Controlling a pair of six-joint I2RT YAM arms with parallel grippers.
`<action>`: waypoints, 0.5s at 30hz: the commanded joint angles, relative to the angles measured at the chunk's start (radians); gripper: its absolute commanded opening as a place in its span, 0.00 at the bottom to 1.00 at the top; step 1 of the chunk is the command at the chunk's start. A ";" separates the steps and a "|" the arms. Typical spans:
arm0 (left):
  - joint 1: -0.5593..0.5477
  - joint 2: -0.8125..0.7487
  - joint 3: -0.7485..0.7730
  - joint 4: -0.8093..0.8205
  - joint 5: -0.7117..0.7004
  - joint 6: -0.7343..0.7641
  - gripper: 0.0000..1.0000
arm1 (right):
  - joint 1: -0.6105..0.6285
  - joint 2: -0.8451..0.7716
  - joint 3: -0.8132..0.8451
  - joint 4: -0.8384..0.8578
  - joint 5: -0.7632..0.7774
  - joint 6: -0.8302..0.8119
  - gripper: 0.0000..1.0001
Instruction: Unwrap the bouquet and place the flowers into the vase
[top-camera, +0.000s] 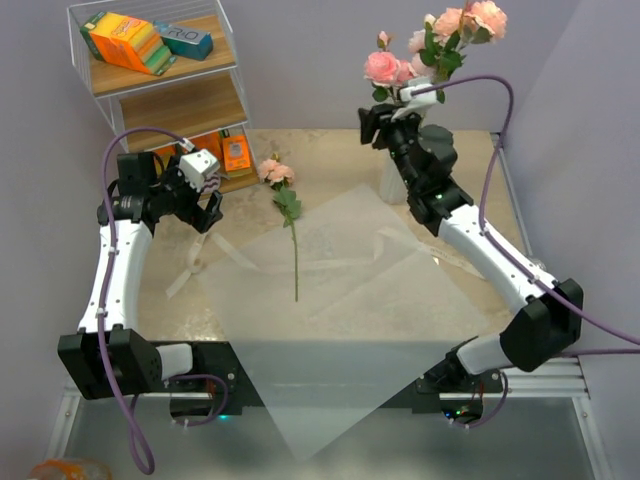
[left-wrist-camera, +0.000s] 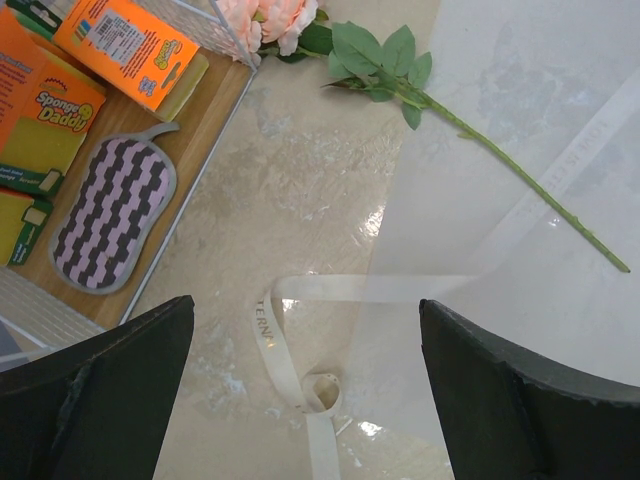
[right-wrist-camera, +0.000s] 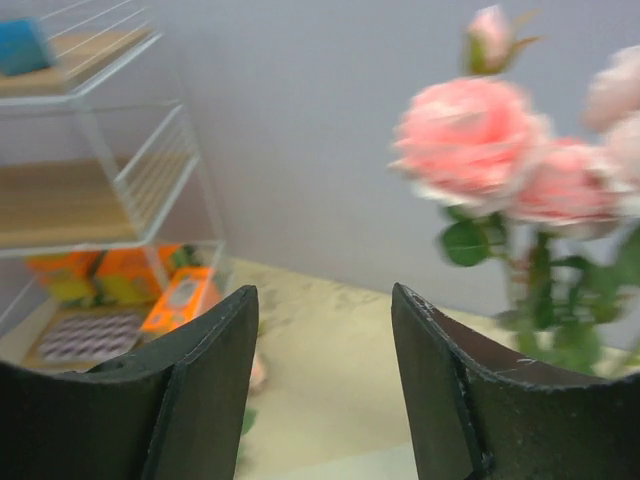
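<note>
The bouquet is undone. Its pale translucent paper (top-camera: 340, 290) lies flat on the table, with the cream ribbon (left-wrist-camera: 290, 350) loose beside it. One pink rose (top-camera: 290, 205) lies with its stem across the paper's far edge, and the left wrist view shows that same rose (left-wrist-camera: 470, 135). The other flowers (top-camera: 440, 45) stand in the white vase (top-camera: 389, 182), which my right arm mostly hides. My right gripper (top-camera: 372, 125) is open just left of those blooms (right-wrist-camera: 470, 140), nothing between its fingers. My left gripper (top-camera: 205, 205) hovers wide open over the ribbon, empty.
A white wire shelf rack (top-camera: 160, 70) stands at the back left, with sponge packs (left-wrist-camera: 120, 40) and a striped scrubber (left-wrist-camera: 110, 215) on its bottom shelf. The paper's near corner hangs over the table's front edge (top-camera: 320, 430).
</note>
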 joint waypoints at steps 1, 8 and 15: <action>0.007 -0.012 0.015 0.006 0.024 -0.001 0.99 | 0.093 0.023 0.037 -0.115 -0.134 -0.012 0.70; 0.007 -0.014 0.006 0.008 0.018 -0.010 1.00 | 0.214 0.198 0.080 -0.241 -0.059 0.081 0.81; 0.007 -0.018 0.011 0.031 0.021 -0.036 0.99 | 0.305 0.475 0.233 -0.417 0.081 0.166 0.87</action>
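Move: The last flower lies on the table, its middle about 17 cm to the left of my right hand, 2 cm nearer my base and some 40 cm below; its blossoms point away from me. The filled vase stands about 8 cm to the right of that hand and 6 cm farther out. The orange box on the low shelf is roughly 14 cm ahead and 32 cm left. From my left hand the flower is some 7 cm ahead and 15 cm right. I swing my empty right hand away from the filled vase towards the last flower, first mostly left, then ever more steeply down: about 18 cm down and 16 cm left. On the way the fingers spread from half open to nearly wide, and the wrist tips down some 25 degrees while turning counter-clockwise; I stop well short of touching the flower. ##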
